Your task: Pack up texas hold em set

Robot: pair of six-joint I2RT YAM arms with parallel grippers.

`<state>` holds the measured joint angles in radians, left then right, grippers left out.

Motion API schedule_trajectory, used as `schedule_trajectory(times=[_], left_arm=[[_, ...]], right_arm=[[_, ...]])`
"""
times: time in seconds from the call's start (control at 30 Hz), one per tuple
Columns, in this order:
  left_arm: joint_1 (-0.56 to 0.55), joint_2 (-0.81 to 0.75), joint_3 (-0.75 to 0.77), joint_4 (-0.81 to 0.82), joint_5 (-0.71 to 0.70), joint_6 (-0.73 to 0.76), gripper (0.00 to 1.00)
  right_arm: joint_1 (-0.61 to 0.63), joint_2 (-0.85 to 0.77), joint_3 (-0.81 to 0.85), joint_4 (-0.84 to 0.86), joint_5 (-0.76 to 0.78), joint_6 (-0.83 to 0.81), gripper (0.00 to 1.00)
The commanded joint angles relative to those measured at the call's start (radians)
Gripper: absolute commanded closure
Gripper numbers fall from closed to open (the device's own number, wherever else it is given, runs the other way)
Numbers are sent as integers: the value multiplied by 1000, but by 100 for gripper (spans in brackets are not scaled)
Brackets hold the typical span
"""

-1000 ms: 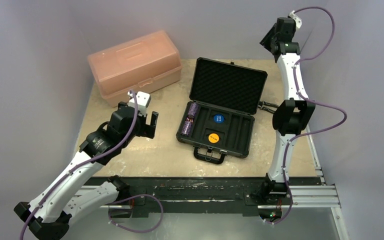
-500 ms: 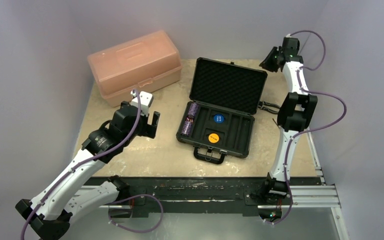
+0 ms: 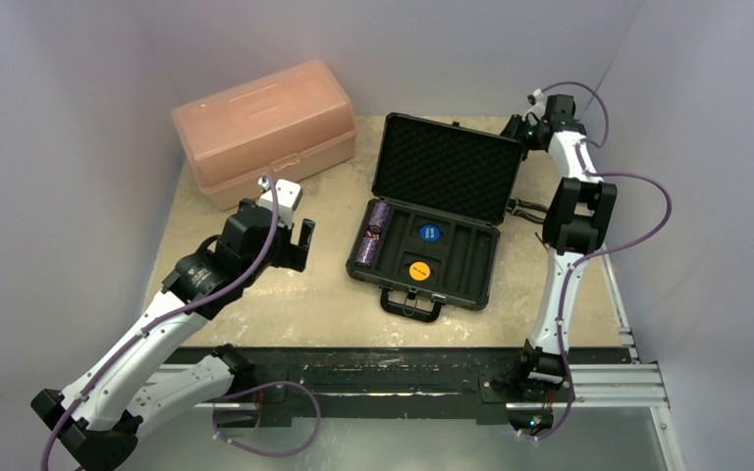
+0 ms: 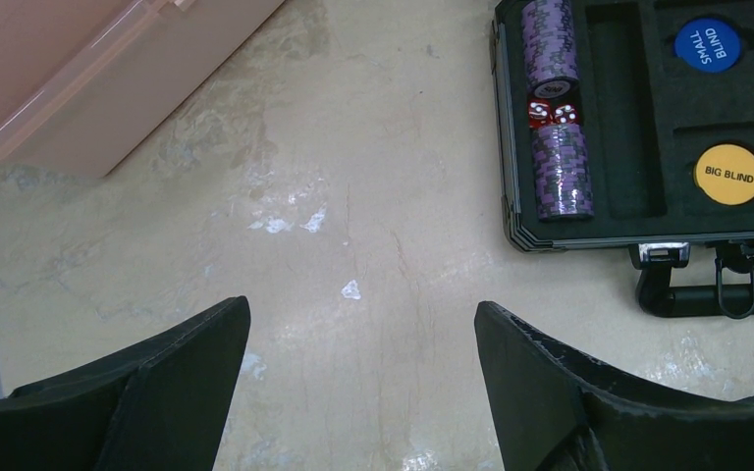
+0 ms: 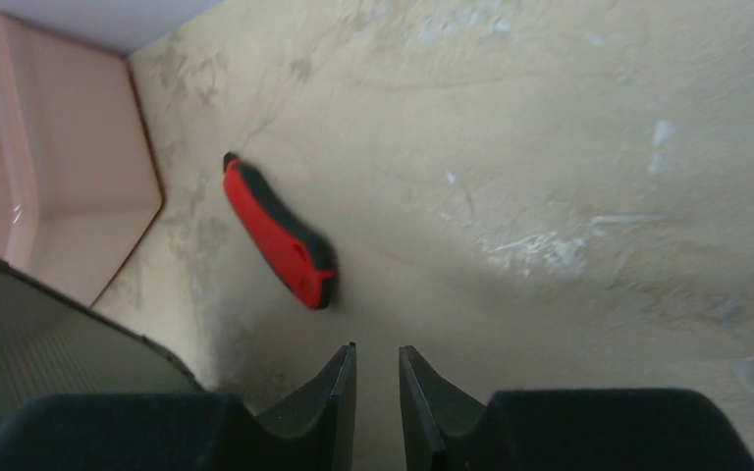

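Note:
The black case (image 3: 449, 167) of the texas hold em set lies open mid-table, with its lid upright. Two purple chip stacks (image 4: 562, 172) fill its left slot, and two red dice (image 4: 553, 112) sit between them. An orange disc (image 4: 727, 175) and a blue disc (image 4: 704, 44) rest in the foam. My left gripper (image 4: 361, 304) hovers wide open over bare table to the left of the case and holds nothing. My right gripper (image 5: 377, 347) is low behind the lid's far right corner. Its jaws stand a narrow gap apart, with nothing between them.
A translucent pink box (image 3: 265, 128) stands at the back left. A red and black hand tool (image 5: 280, 235) lies on the table behind the case lid (image 5: 49, 343), just ahead and left of my right gripper. The case handle (image 4: 717, 294) faces the near edge.
My right arm has come down from high up to the table behind the lid's right corner, and its jaws have narrowed. The left arm has barely shifted.

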<state>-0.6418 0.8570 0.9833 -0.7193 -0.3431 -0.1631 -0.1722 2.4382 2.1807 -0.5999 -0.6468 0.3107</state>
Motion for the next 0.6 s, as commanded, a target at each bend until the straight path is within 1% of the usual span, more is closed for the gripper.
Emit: schedule_trajectory(times=[0.0, 0.57], left_arm=[[4, 6, 8, 29, 12, 17, 16], [5, 2, 11, 29, 25, 14, 17]], right_arm=[[3, -104, -45, 52, -172, -61, 74], [39, -230, -159, -12, -267, -186, 74]])
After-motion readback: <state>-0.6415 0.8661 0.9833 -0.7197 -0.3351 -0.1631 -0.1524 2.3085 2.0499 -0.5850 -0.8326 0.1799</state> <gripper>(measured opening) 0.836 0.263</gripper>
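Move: The case lid stands open just in front of the right hand's low position behind its right corner: the lid's middle is about 11 cm back and 15 cm to the left, roughly level in height. The pliers lie some 18 cm back and 2 cm to the right, the red knife about 23 cm left and 2 cm ahead, both 9 cm lower. From the left hand the lid's middle is about 22 cm ahead, 35 cm to the right and 13 cm below. Upward, leftward and back towards the base in nearly equal parts, about 6 cm in all, the right hand climbs along the rear of the case lid from its right corner. The wrist swings some 10 degrees counter-clockwise and tips up a little, the narrow finger gap unchanged; the hand seems to bear on the lid's back face. ##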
